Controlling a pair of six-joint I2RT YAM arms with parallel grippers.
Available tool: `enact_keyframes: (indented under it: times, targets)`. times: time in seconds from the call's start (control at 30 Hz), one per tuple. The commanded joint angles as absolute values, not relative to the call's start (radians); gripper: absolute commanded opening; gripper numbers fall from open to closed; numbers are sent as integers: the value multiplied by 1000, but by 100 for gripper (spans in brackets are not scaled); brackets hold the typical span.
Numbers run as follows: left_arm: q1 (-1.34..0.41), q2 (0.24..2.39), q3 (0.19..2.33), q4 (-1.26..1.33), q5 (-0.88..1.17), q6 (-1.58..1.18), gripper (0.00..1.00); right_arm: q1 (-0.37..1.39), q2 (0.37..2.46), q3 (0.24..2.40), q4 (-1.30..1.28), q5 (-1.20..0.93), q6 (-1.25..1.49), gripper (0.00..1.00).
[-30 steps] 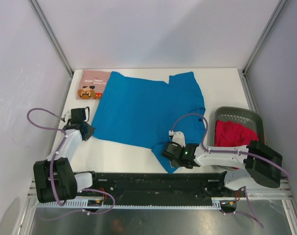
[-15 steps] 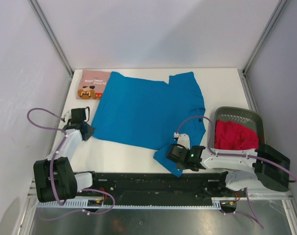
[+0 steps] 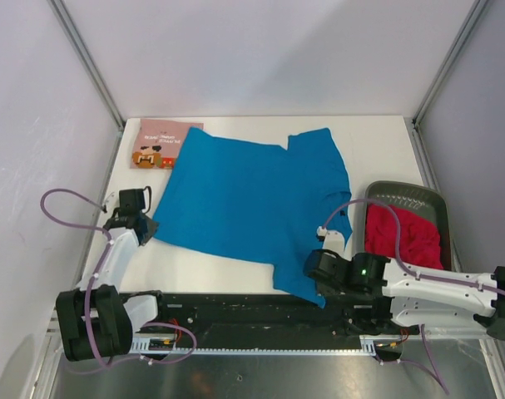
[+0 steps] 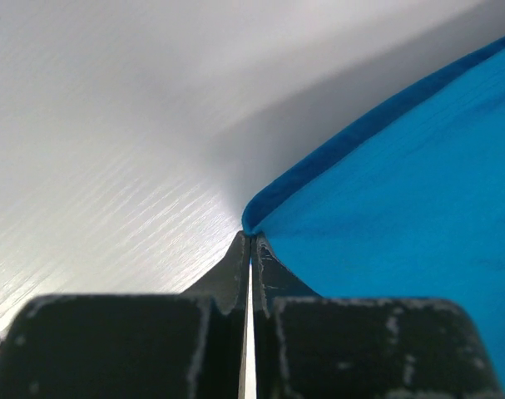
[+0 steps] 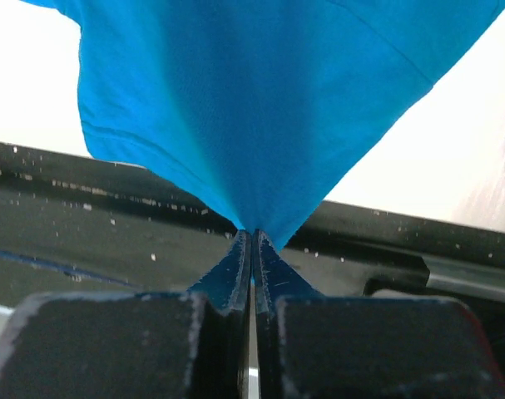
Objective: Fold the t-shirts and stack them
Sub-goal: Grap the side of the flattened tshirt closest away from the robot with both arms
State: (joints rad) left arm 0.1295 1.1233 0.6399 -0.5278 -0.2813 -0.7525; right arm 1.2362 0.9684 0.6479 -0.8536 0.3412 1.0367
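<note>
A bright blue t-shirt [image 3: 248,195] lies spread across the white table. My left gripper [image 3: 149,229] is shut on its near left corner [image 4: 250,220]. My right gripper [image 3: 314,268] is shut on its near right corner [image 5: 252,218], pulled over the black front rail. A red t-shirt [image 3: 400,234] is bunched in the dark grey basket [image 3: 402,194] at the right. A folded pink t-shirt [image 3: 159,145] with cartoon print lies at the back left, partly under the blue shirt's edge.
The black front rail [image 3: 235,307] runs along the near edge and shows in the right wrist view [image 5: 86,216]. Side walls and metal posts close in the table.
My right gripper has pulled the blue shirt's near right corner rightward and toward the front rail. The whole shirt has shifted toward the near edge. My left gripper moved slightly nearer too.
</note>
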Motion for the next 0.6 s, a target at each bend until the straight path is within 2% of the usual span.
enact_keyframes:
  times: [0.0, 0.3, 0.47, 0.57]
  targets:
    - [126, 1050, 618, -605, -364, -779, 0, 1294, 912, 654, -996, 326, 1140, 0]
    - [124, 991, 624, -694, -421, -805, 0, 1325, 832, 746, -1185, 404, 1206, 0]
    - [71, 1087, 707, -691, -421, -803, 0, 1098, 877, 798, -1131, 398, 986, 0]
    - [-2, 1183, 784, -690, -448, -827, 0, 911, 915, 807, -997, 303, 828, 0]
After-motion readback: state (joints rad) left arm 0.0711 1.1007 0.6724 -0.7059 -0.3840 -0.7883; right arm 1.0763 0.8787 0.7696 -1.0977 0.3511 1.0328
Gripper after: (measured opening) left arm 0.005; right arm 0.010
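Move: The blue t-shirt is already pinched by both hands at its near corners, with its middle about 24 cm to the left hand's right, 6 cm ahead and 5 cm lower. The folded pink shirt lies some 19 cm ahead of the left hand and 3 cm to its right. From the right hand the blue shirt's middle is roughly 23 cm ahead and 14 cm left, while the basket with red cloth stands about 14 cm ahead and 18 cm right. Keeping its shut fingers on the near right corner, the right hand draws the cloth about 3 cm further back while sliding right, then swings forward over 4 cm, still going right and rising nearly 4 cm, towards the basket, its wrist turning some 10 degrees clockwise. The left hand keeps its pinch on the left corner and drags it back towards the base by about 3.5 cm, then eases slightly forward and to the right at the end, the wrist tilting a little. ##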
